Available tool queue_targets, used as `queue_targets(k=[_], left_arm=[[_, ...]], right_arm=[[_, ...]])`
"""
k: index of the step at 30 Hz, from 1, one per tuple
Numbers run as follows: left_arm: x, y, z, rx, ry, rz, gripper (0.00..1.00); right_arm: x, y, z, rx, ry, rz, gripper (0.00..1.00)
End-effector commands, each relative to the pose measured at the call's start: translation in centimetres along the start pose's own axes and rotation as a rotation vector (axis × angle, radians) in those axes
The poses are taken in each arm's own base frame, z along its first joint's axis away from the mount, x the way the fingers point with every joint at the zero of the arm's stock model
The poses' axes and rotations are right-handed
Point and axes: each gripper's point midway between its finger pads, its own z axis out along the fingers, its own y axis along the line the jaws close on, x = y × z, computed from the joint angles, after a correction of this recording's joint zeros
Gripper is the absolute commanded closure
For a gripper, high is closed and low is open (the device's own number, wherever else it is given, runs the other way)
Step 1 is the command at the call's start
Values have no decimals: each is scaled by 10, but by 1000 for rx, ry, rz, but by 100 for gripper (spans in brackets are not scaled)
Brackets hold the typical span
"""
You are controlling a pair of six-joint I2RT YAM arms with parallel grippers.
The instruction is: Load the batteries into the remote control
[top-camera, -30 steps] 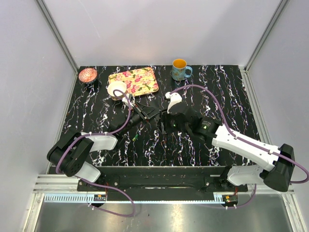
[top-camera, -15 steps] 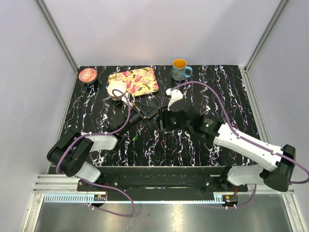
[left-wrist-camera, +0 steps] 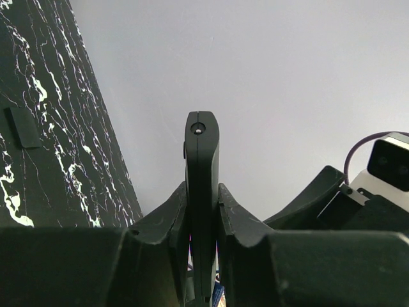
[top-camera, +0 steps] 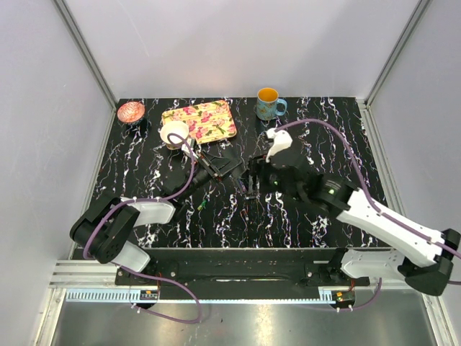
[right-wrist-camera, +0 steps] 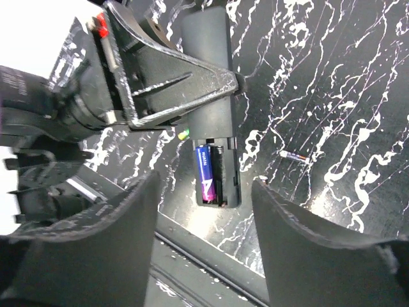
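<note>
My left gripper (top-camera: 222, 169) is shut on the black remote control (top-camera: 236, 177) and holds it off the table. In the left wrist view the remote (left-wrist-camera: 202, 160) stands edge-on between the fingers (left-wrist-camera: 236, 217). In the right wrist view the remote (right-wrist-camera: 214, 109) shows its open battery bay. One purple-blue battery (right-wrist-camera: 205, 173) lies in one slot; the other slot shows a bare spring. My right gripper (right-wrist-camera: 204, 256) is open and empty, hovering over the bay end. A reddish battery (right-wrist-camera: 295, 155) and a green-yellow battery (right-wrist-camera: 185, 134) lie loose on the table.
A small black flat cover (left-wrist-camera: 22, 126) lies on the marble table. At the back stand a floral tray (top-camera: 199, 120), a blue mug (top-camera: 269, 105), a pink bowl (top-camera: 131, 112) and a white cup (top-camera: 173, 133). Loose batteries (top-camera: 202, 206) lie near the front.
My right arm has drawn back to the right, away from the remote, and its wrist has lifted. My left arm has kept hold of the remote and barely moved.
</note>
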Motion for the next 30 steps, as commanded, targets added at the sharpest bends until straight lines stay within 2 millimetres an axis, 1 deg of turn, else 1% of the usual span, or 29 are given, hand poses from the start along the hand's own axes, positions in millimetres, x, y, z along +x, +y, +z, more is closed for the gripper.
queue_targets(k=[1,2,3,4,5,6,7,8,9,10,11,12,14,16,20,21,23,27,29,30], left_arm=[[-9,-41,3,158,-39,46,100],[-8,-41,4,160,-38,46,100],[-9,-41,4,162,-40,50,100],[-10,-43,4,171,-46,52,100],[-10,-44,4,175,-48,55,100],[-11,-44,3,179,-50,61,100],[-10,-45,3,182,-51,66,100],[-12,-47,2,185,-59,78,100],[-12,-47,2,186,-63,82,100],[-13,-48,1,189,-71,89,100],[-15,-51,0,197,-81,101,100],[-16,-54,-1,202,-89,107,100],[-18,-57,-2,204,-100,120,100],[-18,-57,-2,203,-100,123,100],[-18,-54,-1,185,-99,123,100],[-18,-54,-2,183,-99,123,100],[-18,-53,-1,174,-97,122,100],[-17,-50,-2,164,-95,125,100],[-16,-49,-3,161,-91,128,100],[-15,-50,-3,163,-90,128,100]], right_arm=[[-29,4,-31,-24,-113,164,27],[-25,7,-30,-40,-93,186,19],[-22,9,-28,-50,-73,226,16],[-20,11,-27,-66,-54,243,14],[-16,19,-27,-109,-16,260,12],[-16,22,-27,-128,1,303,11],[-20,16,-25,-127,5,342,10],[-18,24,-28,-181,39,371,10],[-16,22,-26,-184,62,423,9],[-19,16,-23,-178,65,454,9],[-15,16,-23,-195,97,476,9],[-10,12,-20,-185,115,508,9],[-7,7,-17,-188,132,546,9],[1,4,-12,-189,162,584,9],[12,13,0,-243,241,637,9],[14,12,3,-238,252,654,9],[13,14,8,-251,255,667,9],[12,11,15,-257,256,711,9],[8,8,19,-262,243,731,10],[11,7,21,-257,249,742,10]])
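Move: The remote's open battery compartment, one battery already in it, lies about 2 cm ahead of the right fingertips, 3 cm to their left and 4 cm below; the left fingertips gripping the remote are some 7 cm ahead and 7 cm left of the right hand, 2 cm lower. On the table, 22 cm down, the loose dark battery lies about 3 cm ahead and 3 cm right, the green battery 1 cm ahead and 16 cm left. From the left hand the compartment is about 5 cm back, 4 cm right, 2 cm down. Open the right gripper nearly all the way as you lift it some 3 cm clear above the compartment, then sink it about 7 cm towards the compartment's side, rolling the hand roughly 40 degrees clockwise about its pointing line and swinging the fingers more to the left. Keep the left gripper clamped on the remote, raising it only about a centimetre. ##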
